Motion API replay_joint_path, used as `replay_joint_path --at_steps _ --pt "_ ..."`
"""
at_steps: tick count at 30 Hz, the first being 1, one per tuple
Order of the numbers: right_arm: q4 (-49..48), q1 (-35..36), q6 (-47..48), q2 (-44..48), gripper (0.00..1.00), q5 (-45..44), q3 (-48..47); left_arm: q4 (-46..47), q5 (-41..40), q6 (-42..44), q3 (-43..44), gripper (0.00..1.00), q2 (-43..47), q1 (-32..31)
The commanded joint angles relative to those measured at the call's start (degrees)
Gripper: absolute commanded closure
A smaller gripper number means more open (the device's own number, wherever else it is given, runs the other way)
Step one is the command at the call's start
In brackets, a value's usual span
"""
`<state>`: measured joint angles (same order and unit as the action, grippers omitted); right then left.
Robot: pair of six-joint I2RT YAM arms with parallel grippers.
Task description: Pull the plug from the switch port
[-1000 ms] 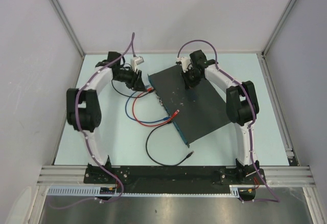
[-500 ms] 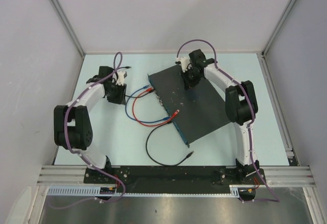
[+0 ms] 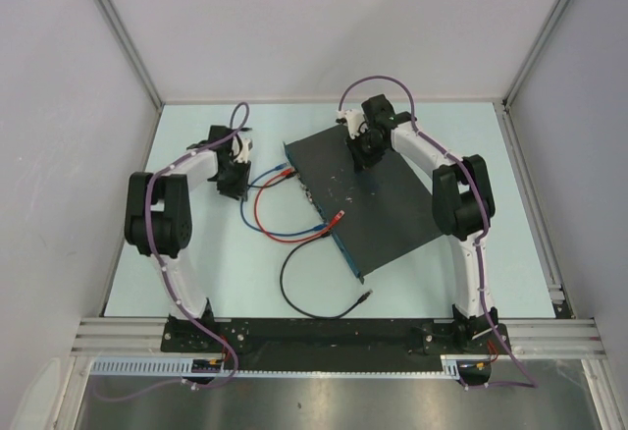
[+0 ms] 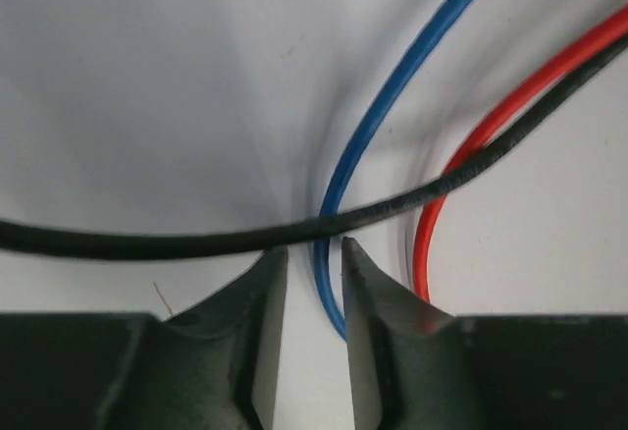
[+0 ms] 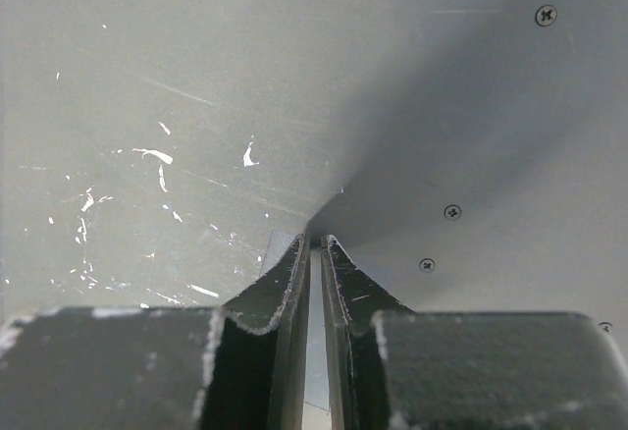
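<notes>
The switch (image 3: 378, 199), a flat black box, lies at an angle right of centre, with scuffed top (image 5: 147, 77). A red-tipped plug (image 3: 339, 218) sits at its bluish port edge; whether it is seated I cannot tell. Another plug (image 3: 286, 168) lies by the switch's far left corner. My left gripper (image 3: 235, 170) hangs left of the switch, low over the cables. Its jaws (image 4: 312, 249) stand narrowly open around the blue cable (image 4: 392, 86), not pinching it. The black cable (image 4: 147, 243) crosses just past the tips. My right gripper (image 3: 367, 152) (image 5: 316, 238) presses shut onto the switch top, holding nothing.
A red cable (image 4: 491, 121) curves right of the left fingers. A black cable loop (image 3: 287, 288) ends in a free plug (image 3: 365, 296) near the front rail (image 3: 324, 332). Grey walls close in the pale table (image 3: 196, 273) on three sides.
My left gripper has drawn back leftward from the switch's far corner and now sits over the cables. The right arm and the switch have stayed put.
</notes>
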<state>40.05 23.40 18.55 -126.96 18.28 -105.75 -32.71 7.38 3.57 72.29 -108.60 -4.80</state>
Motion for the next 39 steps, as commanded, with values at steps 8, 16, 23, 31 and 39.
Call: replay_joint_path --at_steps 8,16,23,31,39 --pt "-0.94 2.27 0.97 -8.40 0.85 -1.76 3.54 -5.33 -6.94 2.14 0.92 1.00 0.66 -1.01" --pt "-0.77 2.27 0.88 -8.75 0.85 -1.94 3.19 -6.49 -9.83 7.32 -2.68 1.00 9.88 2.25" --pt "-0.59 2.44 0.97 -8.92 0.85 -1.94 3.01 -8.42 -13.87 13.47 0.48 1.00 11.39 2.34" --pt "-0.41 2.62 1.23 -9.01 0.85 -2.29 3.10 -9.04 -17.48 15.32 2.94 1.00 8.40 4.62" --pt "-0.50 2.79 1.14 -8.92 0.85 -2.46 3.19 -6.84 -21.88 15.85 2.41 1.00 6.56 8.05"
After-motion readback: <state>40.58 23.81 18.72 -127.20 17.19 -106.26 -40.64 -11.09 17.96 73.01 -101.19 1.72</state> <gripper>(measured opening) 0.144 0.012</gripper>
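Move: The blue cable to be pinched lies right between the left fingertips, about 1 cm below the hand point, with the black cable crossing over it roughly 1 cm ahead and the red cable some 3 cm right and 1 cm back. The blue cable's far plug is about 7 cm ahead and 10 cm right; its near plug, at the switch edge, some 20 cm right and 8 cm back. From the right hand, the pinch spot is about 30 cm left, 7 cm back and 5 cm lower. Shut the left fingers on the blue cable, then drag it back and left a few centimetres before lifting about 5 cm and hauling it on left, away from the switch, some 11 cm in all; keep it pinched and let the hand roll about 20 degrees, its left side rising. Keep the right hand still, its closed fingertips resting on the switch top. ##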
